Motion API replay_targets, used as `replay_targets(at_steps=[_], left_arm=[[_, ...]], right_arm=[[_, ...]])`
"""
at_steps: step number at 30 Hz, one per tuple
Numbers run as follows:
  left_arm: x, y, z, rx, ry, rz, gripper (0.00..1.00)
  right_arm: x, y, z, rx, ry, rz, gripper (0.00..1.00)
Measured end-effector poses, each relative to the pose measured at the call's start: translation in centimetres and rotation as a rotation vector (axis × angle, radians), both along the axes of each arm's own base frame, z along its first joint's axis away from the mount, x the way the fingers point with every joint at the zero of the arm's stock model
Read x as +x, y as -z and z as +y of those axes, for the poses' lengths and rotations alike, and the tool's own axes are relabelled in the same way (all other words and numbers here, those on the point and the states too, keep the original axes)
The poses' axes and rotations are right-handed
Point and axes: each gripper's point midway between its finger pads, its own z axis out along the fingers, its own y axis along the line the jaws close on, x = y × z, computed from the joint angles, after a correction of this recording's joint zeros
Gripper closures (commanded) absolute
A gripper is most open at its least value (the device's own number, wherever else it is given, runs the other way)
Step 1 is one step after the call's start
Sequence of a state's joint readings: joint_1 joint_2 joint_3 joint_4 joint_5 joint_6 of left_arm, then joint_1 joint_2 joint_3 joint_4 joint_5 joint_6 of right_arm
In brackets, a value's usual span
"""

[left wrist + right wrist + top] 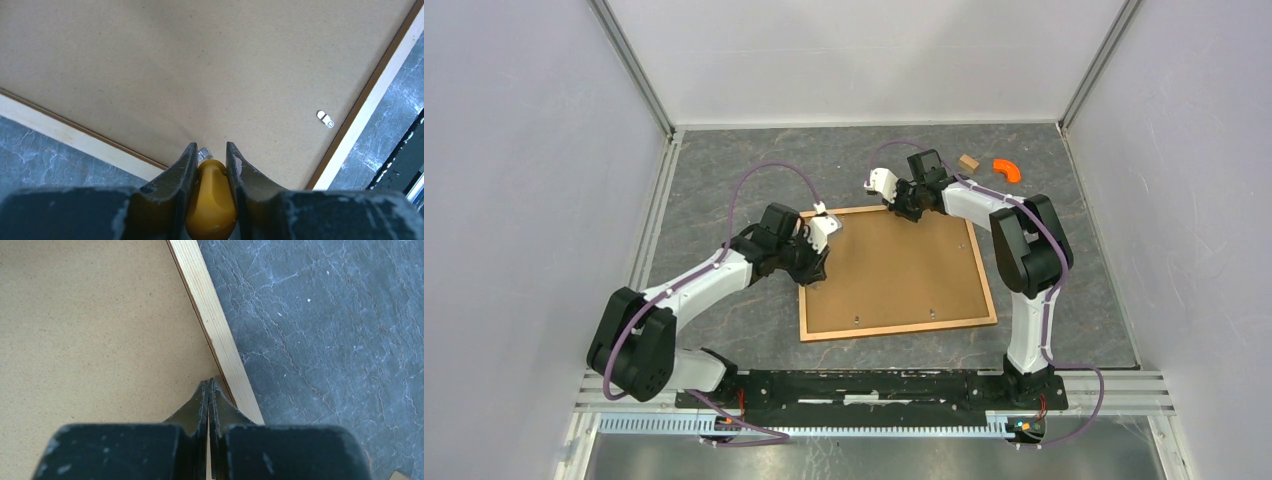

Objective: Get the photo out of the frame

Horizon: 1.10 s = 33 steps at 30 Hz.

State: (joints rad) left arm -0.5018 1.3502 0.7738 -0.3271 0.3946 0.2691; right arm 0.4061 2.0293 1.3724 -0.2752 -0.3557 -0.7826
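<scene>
The frame [899, 328] lies face down on the grey table, its plain brown backing board [894, 270] turned up. The photo is hidden beneath that board. At the frame's left edge, my left gripper [210, 146] is shut on a yellow rounded piece [212, 200]. The piece's tip sits at a small metal clip [203, 151] on the board, just inside the pale wooden border [65, 132]. My right gripper [209, 382] is shut with nothing in it. Its tips rest on the board beside the border [210, 320], near the frame's far edge [911, 212].
A second metal clip [325, 119] sits near the board's corner, and two more [856, 321] [932, 313] lie along the near edge. A small brown block [968, 162] and an orange curved piece [1007, 170] lie at the back right. Walls enclose three sides.
</scene>
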Motion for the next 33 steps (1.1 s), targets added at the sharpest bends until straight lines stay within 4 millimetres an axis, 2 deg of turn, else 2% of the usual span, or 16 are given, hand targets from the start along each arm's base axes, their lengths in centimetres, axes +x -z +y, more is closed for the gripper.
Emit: replay_targets(at_steps=[4, 5, 7, 10, 12, 13, 14, 16, 18, 21, 22, 24, 26, 29, 33], left_arm=[[-0.4, 0.0, -0.6, -0.025, 0.027, -0.004, 0.98], [-0.4, 0.0, -0.7, -0.028, 0.029, -0.007, 0.98], [-0.5, 0.0, -0.7, -0.029, 0.03, -0.008, 0.98], [-0.5, -0.2, -0.7, -0.027, 0.03, 0.0, 0.98], [-0.5, -0.7, -0.8, -0.037, 0.018, 0.014, 0.98], [-0.4, -1.2, -0.9, -0.047, 0.009, 0.019, 0.98], [-0.2, -2.0, -1.1, -0.064, -0.002, 0.021, 0.98], [0.4, -3.7, -1.4, -0.101, -0.029, 0.016, 0.98], [1.6, -6.3, -1.6, -0.161, -0.065, -0.002, 0.98], [3.3, -10.1, -1.7, -0.257, -0.127, -0.019, 0.98], [3.7, -11.2, -1.8, -0.291, -0.146, -0.018, 0.98], [4.2, -13.1, -1.8, -0.344, -0.174, -0.016, 0.98], [4.3, -14.6, -2.2, -0.398, -0.192, -0.002, 0.98], [3.6, -16.2, -2.9, -0.468, -0.196, 0.033, 0.97], [3.1, -18.3, -3.4, -0.569, -0.201, 0.086, 0.97]], right_arm=[[0.0, 0.0, 0.0, 0.001, 0.001, 0.002, 0.99], [0.0, 0.0, 0.0, 0.002, 0.002, 0.002, 0.95], [0.1, -0.1, -0.1, 0.006, 0.003, 0.005, 0.81], [-0.1, -0.3, -0.2, 0.027, 0.013, 0.031, 0.54], [-0.3, -0.6, -0.1, 0.052, 0.014, 0.058, 0.32], [-0.5, -0.9, -0.1, 0.068, 0.015, 0.07, 0.25], [-0.8, -1.3, 0.0, 0.085, 0.012, 0.081, 0.23], [-1.5, -3.1, 0.4, 0.129, -0.003, 0.09, 0.2], [-2.1, -5.8, 1.0, 0.193, -0.023, 0.084, 0.18], [-4.0, -12.3, 2.8, 0.34, -0.088, 0.047, 0.16], [-4.6, -13.9, 3.3, 0.375, -0.107, 0.037, 0.16], [-6.6, -17.6, 4.5, 0.463, -0.159, 0.016, 0.16], [-9.1, -20.3, 6.0, 0.532, -0.218, 0.016, 0.16], [-13.0, -22.1, 8.8, 0.592, -0.316, 0.054, 0.17], [-17.1, -21.3, 11.8, 0.597, -0.403, 0.14, 0.24]])
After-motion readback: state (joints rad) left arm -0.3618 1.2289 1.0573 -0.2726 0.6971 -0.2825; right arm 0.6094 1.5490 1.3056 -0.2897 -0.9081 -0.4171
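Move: My left hand holds the screwdriver just above a clip at the frame's left rail, about 1 cm ahead, 3 cm right and 5 cm below. My right gripper is some 18 cm ahead, 19 cm right and 4 cm lower. From my right hand the screwdriver is about 18 cm back, 19 cm left and 4 cm up; the frame's far rail is about 1 cm ahead, and its far-left corner is level with me, 19 cm left. My right hand opens wide and leaves the inside of the far rail, rising about 21 cm and swinging back and left towards the screwdriver. After a brief pause I lift my left hand some 18 cm off the clip, easing a little forward and right and keeping its grip on the handle. Both wrists roll until the fingers point flatter, towards each other. ##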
